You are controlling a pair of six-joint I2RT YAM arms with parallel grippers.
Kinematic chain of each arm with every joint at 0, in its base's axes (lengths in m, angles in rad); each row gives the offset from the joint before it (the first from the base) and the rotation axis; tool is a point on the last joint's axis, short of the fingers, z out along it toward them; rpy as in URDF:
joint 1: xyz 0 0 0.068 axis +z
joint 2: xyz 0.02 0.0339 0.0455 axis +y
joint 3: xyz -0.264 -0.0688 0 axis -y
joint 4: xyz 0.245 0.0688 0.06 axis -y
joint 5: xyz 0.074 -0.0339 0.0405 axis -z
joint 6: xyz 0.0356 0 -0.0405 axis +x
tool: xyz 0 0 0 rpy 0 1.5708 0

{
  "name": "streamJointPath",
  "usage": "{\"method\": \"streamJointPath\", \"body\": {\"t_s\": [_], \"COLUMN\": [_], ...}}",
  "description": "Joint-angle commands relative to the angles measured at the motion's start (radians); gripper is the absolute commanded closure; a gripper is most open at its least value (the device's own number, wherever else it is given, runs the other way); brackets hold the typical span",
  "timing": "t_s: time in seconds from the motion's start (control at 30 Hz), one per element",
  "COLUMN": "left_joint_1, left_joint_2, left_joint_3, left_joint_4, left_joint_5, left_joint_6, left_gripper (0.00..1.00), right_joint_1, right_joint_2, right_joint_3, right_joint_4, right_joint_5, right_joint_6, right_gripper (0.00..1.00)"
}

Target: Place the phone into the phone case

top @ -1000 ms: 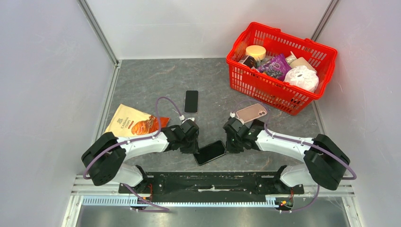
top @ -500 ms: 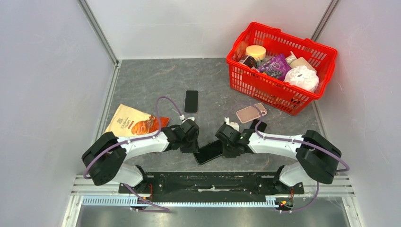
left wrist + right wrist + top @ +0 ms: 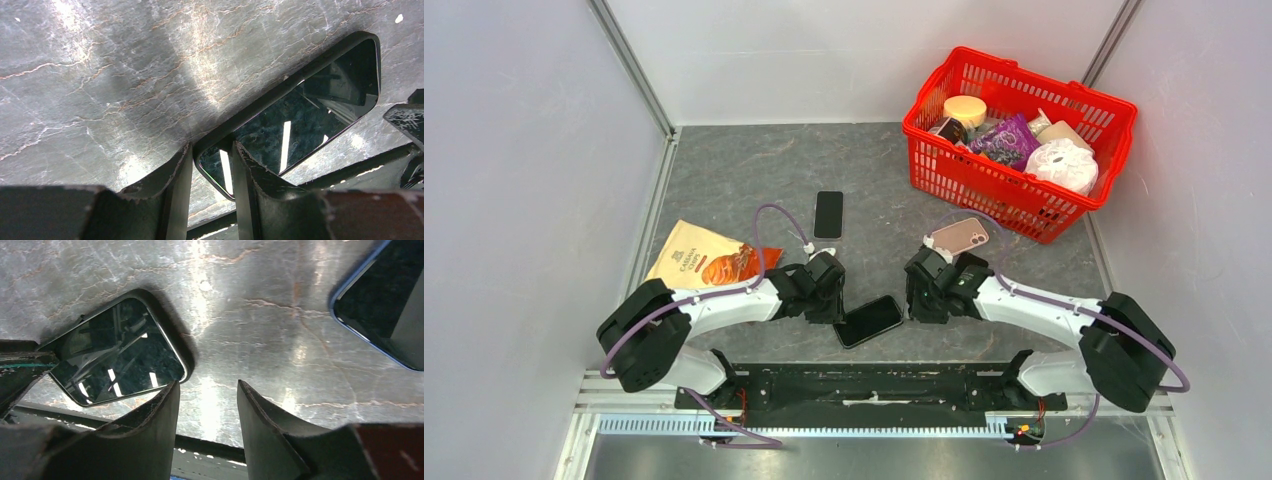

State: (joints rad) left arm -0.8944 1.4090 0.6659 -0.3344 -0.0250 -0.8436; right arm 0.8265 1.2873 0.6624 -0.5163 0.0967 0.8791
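Observation:
A black phone (image 3: pixel 867 320) lies screen up inside a black phone case (image 3: pixel 280 95), between the two grippers near the table's front edge. My left gripper (image 3: pixel 829 300) stands at its left end. In the left wrist view its fingers (image 3: pixel 211 146) are apart and straddle the case's corner. One finger is just outside the rim and the other lies over the end of the screen. My right gripper (image 3: pixel 921 298) sits just off the phone's right end. Its fingers (image 3: pixel 207 382) are open over bare table with nothing between them, and the cased phone (image 3: pixel 117 352) is to their left.
A second black phone (image 3: pixel 828 214) lies further back, also seen as a dark slab (image 3: pixel 385 310). A pink phone (image 3: pixel 957 236) rests behind my right gripper. A red basket (image 3: pixel 984 185) of groceries stands at the back right and a snack bag (image 3: pixel 709 265) at the left.
My right gripper was shut; it reached left over the phone's right end, then drew back to the right and opened. The left gripper and the cased phone have stayed put.

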Motion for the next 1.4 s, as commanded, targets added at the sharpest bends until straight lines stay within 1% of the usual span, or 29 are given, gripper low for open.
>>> {"method": "streamJointPath", "body": {"t_s": [0.0, 0.17, 0.2, 0.3, 0.4, 0.5, 0.73, 0.87, 0.97, 1.03, 1.13, 1.2, 1.3, 1.37], "left_joint_1": [-0.003, -0.003, -0.003, -0.003, -0.003, -0.003, -0.003, -0.003, -0.002, -0.003, -0.003, -0.003, -0.003, -0.003], "left_joint_2": [0.022, 0.025, 0.027, 0.028, 0.031, 0.041, 0.054, 0.06, 0.065, 0.066, 0.066, 0.064, 0.06, 0.058], "left_joint_3": [0.014, 0.014, 0.016, 0.016, 0.017, 0.022, 0.033, 0.039, 0.049, 0.055, 0.06, 0.062, 0.063, 0.061], "left_joint_4": [0.057, 0.055, 0.055, 0.057, 0.058, 0.059, 0.061, 0.061, 0.056, 0.052, 0.046, 0.042, 0.038, 0.035], "left_joint_5": [-0.035, -0.034, -0.033, -0.035, -0.035, -0.035, -0.033, -0.032, -0.032, -0.034, -0.036, -0.036, -0.039, -0.04], "left_joint_6": [0.017, 0.016, 0.017, 0.017, 0.017, 0.017, 0.021, 0.024, 0.027, 0.027, 0.028, 0.028, 0.028, 0.028], "left_gripper": [0.61, 0.61, 0.61, 0.61, 0.61, 0.61, 0.61, 0.61, 0.6, 0.6, 0.6, 0.6, 0.6, 0.6], "right_joint_1": [-0.003, -0.001, -0.001, 0.011, 0.037, 0.073, 0.159, 0.208, 0.23, 0.235, 0.234, 0.227, 0.189, 0.135], "right_joint_2": [0.037, 0.082, 0.089, 0.116, 0.147, 0.192, 0.315, 0.397, 0.452, 0.474, 0.466, 0.441, 0.36, 0.29], "right_joint_3": [-0.006, -0.009, -0.009, -0.004, 0.007, 0.017, 0.01, 0.015, 0.023, 0.023, 0.029, 0.038, 0.033, 0.014], "right_joint_4": [0.094, 0.11, 0.109, 0.087, 0.061, 0.041, 0.049, 0.064, 0.089, 0.102, 0.096, 0.071, 0.048, 0.049], "right_joint_5": [-0.068, -0.059, -0.054, -0.02, 0.021, 0.041, 0.08, 0.102, 0.099, 0.095, 0.107, 0.12, 0.12, 0.092], "right_joint_6": [0.004, -0.001, -0.001, -0.006, -0.007, -0.001, 0.051, 0.08, 0.094, 0.099, 0.089, 0.077, 0.052, 0.029], "right_gripper": [0.46, 0.49, 0.52, 0.55, 0.63, 0.69, 0.8, 0.89, 0.92, 0.92, 0.92, 0.89, 0.79, 0.69]}}
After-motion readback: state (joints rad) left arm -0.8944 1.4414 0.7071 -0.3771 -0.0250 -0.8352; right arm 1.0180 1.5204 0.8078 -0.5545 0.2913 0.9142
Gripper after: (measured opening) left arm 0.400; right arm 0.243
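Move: The black phone in its case lies about 11 cm to the right hand's left, 1 cm nearer the robot and some 2 cm below it; its near right corner is just left of the open fingers. A blue-edged phone lies about 13 cm ahead and 15 cm right of that hand, and the pink case about 23 cm ahead and 12 cm right. From the left hand, already at its far left corner, the phone's middle is some 8 cm right and 1 cm lower. The right hand slides about 3 cm left and sinks 2 cm onto the near right corner of the cased phone, its fingers closing from half open to about a quarter, so that they straddle the corner with one on the screen and one outside the rim. There it bears down and pinches, tilting some 10 degrees so its left side dips, then eases the squeeze, while the left hand stays put at the opposite corner with its fingers still astride the edge. ##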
